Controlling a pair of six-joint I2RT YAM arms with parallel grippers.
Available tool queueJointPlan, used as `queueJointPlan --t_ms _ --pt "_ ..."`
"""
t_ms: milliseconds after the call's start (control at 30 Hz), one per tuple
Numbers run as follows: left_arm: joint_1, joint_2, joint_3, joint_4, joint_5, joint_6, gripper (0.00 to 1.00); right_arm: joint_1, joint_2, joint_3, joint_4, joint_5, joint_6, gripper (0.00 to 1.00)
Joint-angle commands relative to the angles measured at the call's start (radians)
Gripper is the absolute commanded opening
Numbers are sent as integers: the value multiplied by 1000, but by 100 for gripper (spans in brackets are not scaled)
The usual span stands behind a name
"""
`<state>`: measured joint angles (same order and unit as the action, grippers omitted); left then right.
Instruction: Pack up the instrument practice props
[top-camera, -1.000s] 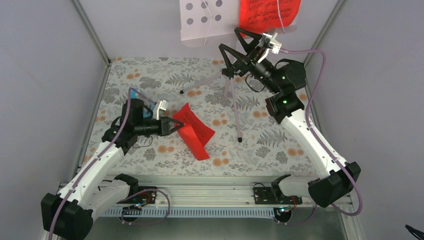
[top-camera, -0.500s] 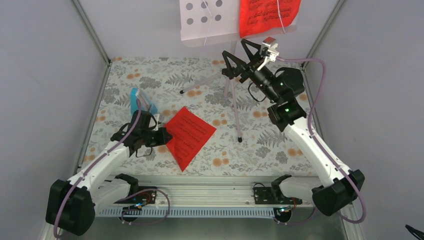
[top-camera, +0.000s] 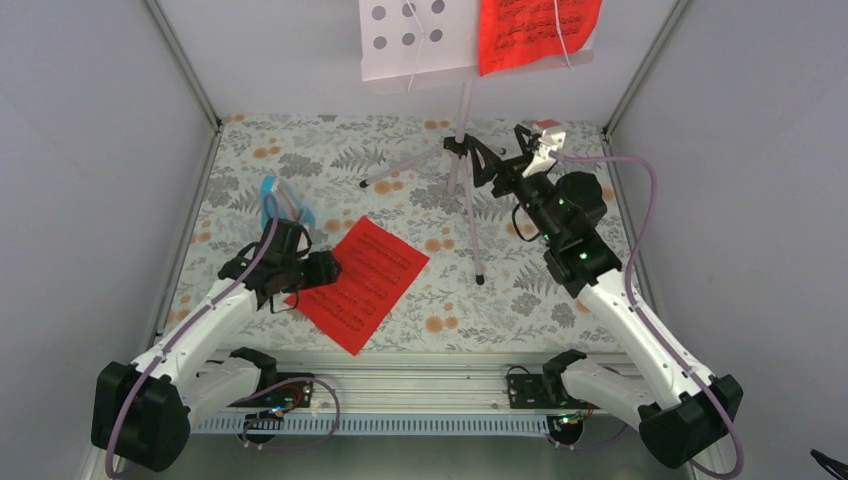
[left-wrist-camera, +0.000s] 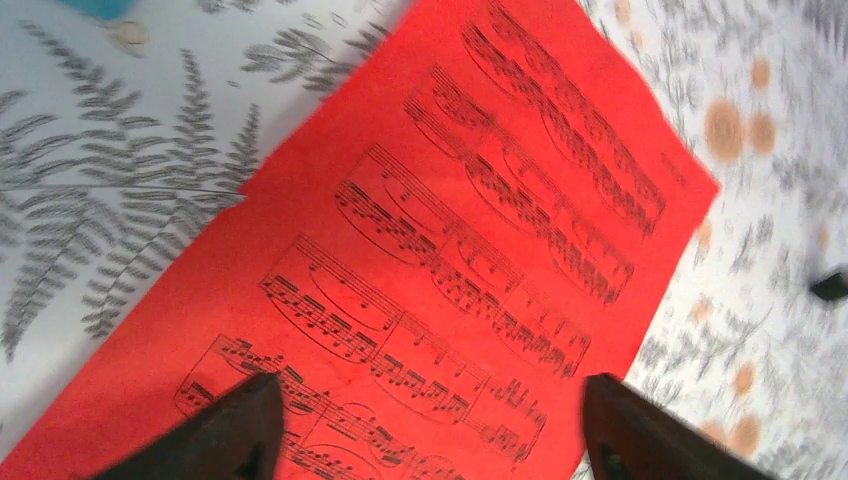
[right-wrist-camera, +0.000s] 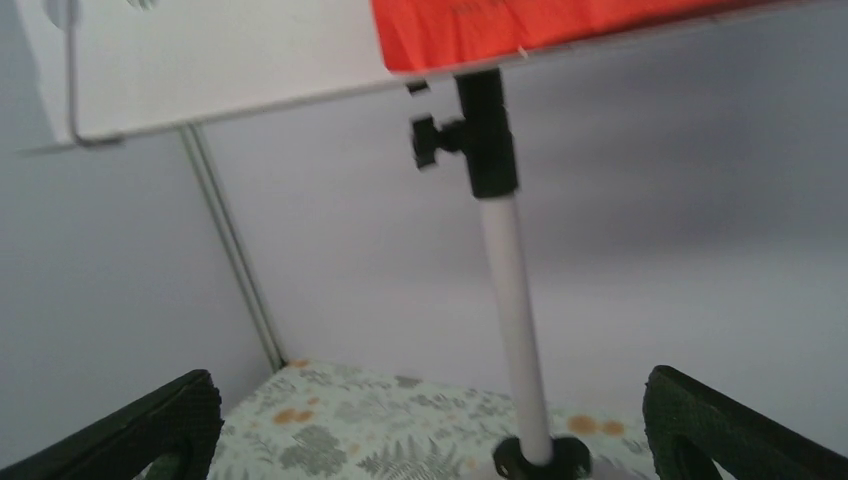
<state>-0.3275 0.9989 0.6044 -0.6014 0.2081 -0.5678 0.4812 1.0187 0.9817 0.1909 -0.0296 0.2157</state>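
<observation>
A red sheet-music page (top-camera: 360, 283) lies flat on the floral table; the left wrist view sees it (left-wrist-camera: 450, 250) close up. My left gripper (top-camera: 325, 270) hovers open over its near-left part, jaws (left-wrist-camera: 430, 430) apart and holding nothing. The pale lilac music stand (top-camera: 415, 40) stands at the back, with another red page (top-camera: 535, 30) on its perforated desk. My right gripper (top-camera: 490, 165) is open just right of the stand's pole (right-wrist-camera: 510, 300), which stands ahead between the fingers (right-wrist-camera: 430, 420), untouched. A light-blue metronome (top-camera: 280, 203) sits behind the left arm.
The stand's tripod legs (top-camera: 475, 240) spread over the middle of the floral tablecloth (top-camera: 560, 290). Grey walls with metal corner posts (top-camera: 185, 65) close in the left, back and right. A metal rail (top-camera: 420, 385) with the arm bases runs along the near edge.
The left gripper has opened and let go of the red page, which now lies flat. The right arm has dropped from the stand's desk to the lower pole.
</observation>
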Motion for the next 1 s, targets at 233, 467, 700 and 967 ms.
queueJointPlan --t_ms 233,467,700,967 --pt "4 -131 249 -115 -289 90 100 -160 9 -200 -79 -131 64 100" --pt "110 3 429 52 -173 194 100 -245 219 -239 -57 -399 89 93" --pt "123 71 497 207 -156 254 100 -244 354 -199 -47 -481 -15 91" --pt "124 69 479 230 -175 318 100 -205 516 -84 39 -428 -42 70"
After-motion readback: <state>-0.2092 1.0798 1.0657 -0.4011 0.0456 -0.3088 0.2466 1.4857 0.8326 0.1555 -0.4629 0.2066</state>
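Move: The stand's front leg, at the height my right hand goes for, is about 8 cm ahead, 2 cm left and 26 cm below that hand. The stand's hub lies some 12 cm ahead, 5 cm left and 18 cm below; the leg's foot is 10 cm back, level sideways, 43 cm below. From my left hand that grip spot is about 15 cm ahead, 28 cm right, 7 cm up; the red sheet's middle is 2 cm back, 6 cm right, 6 cm below, the blue metronome 10 cm ahead, 7 cm left, 2 cm below. I bring my right hand down roughly 26 cm from beside the pole, then farther forward, swinging a little right and back again, its fingers tipping down some 35 degrees towards the stand's front leg and starting to close around it at the end. My left hand climbs away from the red sheet and forward, fingers opening fully and tilting up to point outward. ##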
